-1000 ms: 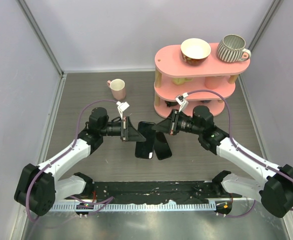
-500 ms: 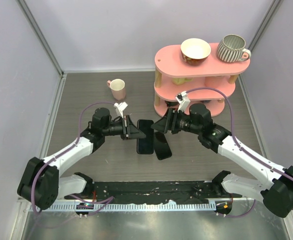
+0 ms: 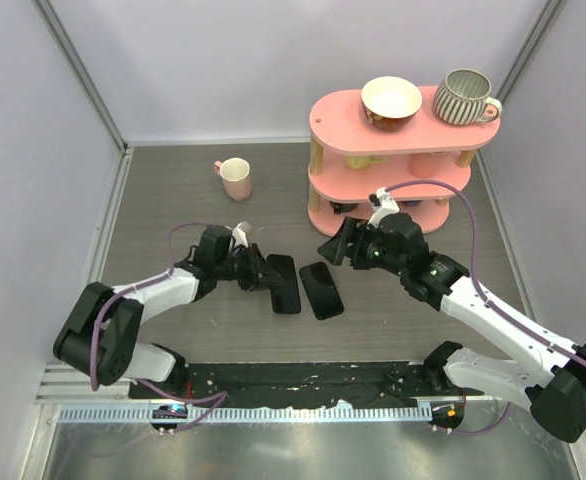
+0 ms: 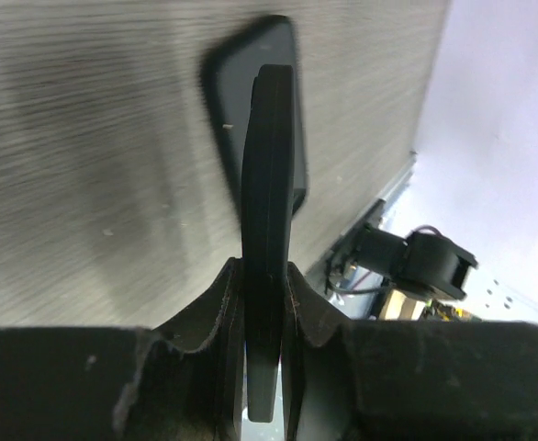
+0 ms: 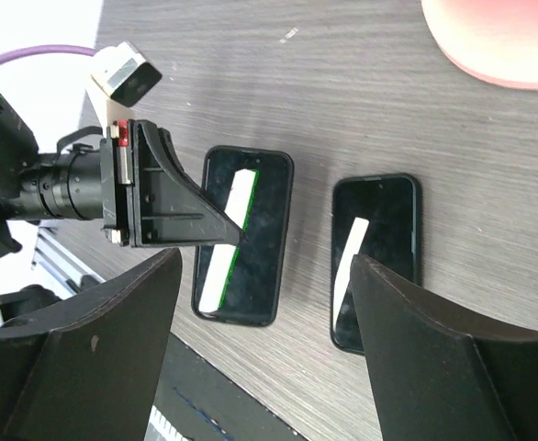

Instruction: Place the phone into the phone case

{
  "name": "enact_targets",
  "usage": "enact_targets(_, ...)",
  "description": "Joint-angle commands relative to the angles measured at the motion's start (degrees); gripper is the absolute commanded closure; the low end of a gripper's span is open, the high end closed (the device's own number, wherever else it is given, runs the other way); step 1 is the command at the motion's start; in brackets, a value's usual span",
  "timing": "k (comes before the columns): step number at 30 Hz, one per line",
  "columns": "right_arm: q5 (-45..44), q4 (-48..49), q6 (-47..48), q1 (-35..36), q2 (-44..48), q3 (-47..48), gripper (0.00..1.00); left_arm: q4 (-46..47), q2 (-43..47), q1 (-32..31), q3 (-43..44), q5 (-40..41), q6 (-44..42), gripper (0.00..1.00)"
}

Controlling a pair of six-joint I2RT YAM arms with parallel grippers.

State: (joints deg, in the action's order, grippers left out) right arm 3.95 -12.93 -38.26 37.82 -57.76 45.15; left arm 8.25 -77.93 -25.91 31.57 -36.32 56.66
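Two black slabs lie side by side at mid-table. My left gripper is shut on the long edge of the left one, the glossy phone. The left wrist view shows the phone edge-on between my fingers. In the right wrist view the phone mirrors a white-green streak. The right slab, the phone case, has a thin rim; no camera cutout shows. My right gripper is open and empty, raised above the case's far end, its jaws wide apart.
A pink two-tier shelf stands at the back right, close behind my right gripper, with a bowl and a striped mug on top. A pink cup stands at the back left. A black strip runs along the near edge.
My left gripper dropped low and drew back left with the phone. The two slabs no longer overlap at their far ends. My right gripper drew back up and to the right.
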Motion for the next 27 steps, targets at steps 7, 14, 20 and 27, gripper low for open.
enact_targets(7, -3.06, -2.1, 3.54, 0.15, 0.53, -2.78, 0.21, 3.44, -9.51, 0.16, 0.6, 1.07, -0.41, 1.0)
enact_targets(14, -3.68, -3.24, 3.81, 0.15, 1.15, -2.61, 0.21, -1.47, -10.58, 0.16, 0.94, 3.79, -3.22, 0.7)
enact_targets(20, -8.77, -7.37, 4.95, 0.15, 1.24, -0.15, 0.2, -12.72, -8.12, 0.25, 5.43, 8.09, -9.37, 0.62)
enact_targets(27, -10.89, -17.81, 5.65, 0.15, 3.09, 5.91, 0.13, -21.69, -4.16, 0.25, 9.73, 12.22, -13.15, 0.52)
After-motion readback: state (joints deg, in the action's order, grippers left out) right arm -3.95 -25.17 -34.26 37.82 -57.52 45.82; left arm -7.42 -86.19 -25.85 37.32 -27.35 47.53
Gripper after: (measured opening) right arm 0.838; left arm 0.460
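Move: The left hand already pinches a cased phone by its left long edge. Its place on the bare table is centred about 3 cm to the hand's right, 2 cm back and 6 cm below. The other phone lies some 13 cm to the hand's right and 2 cm back, at table height; the pink mug stands about 26 cm ahead and 11 cm left. From the right hand, that place is roughly 14 cm left, 3 cm back and 17 cm below. The left hand sets the cased phone it holds down on the table, sinking about 6 cm nearly straight down. Its fingers then open partway to let go, and the hand eases a couple of centimetres left, away from the other phone, rolling its left side up. The right hand, empty and still wide open, sinks about 4 cm and draws off as far to the right. ##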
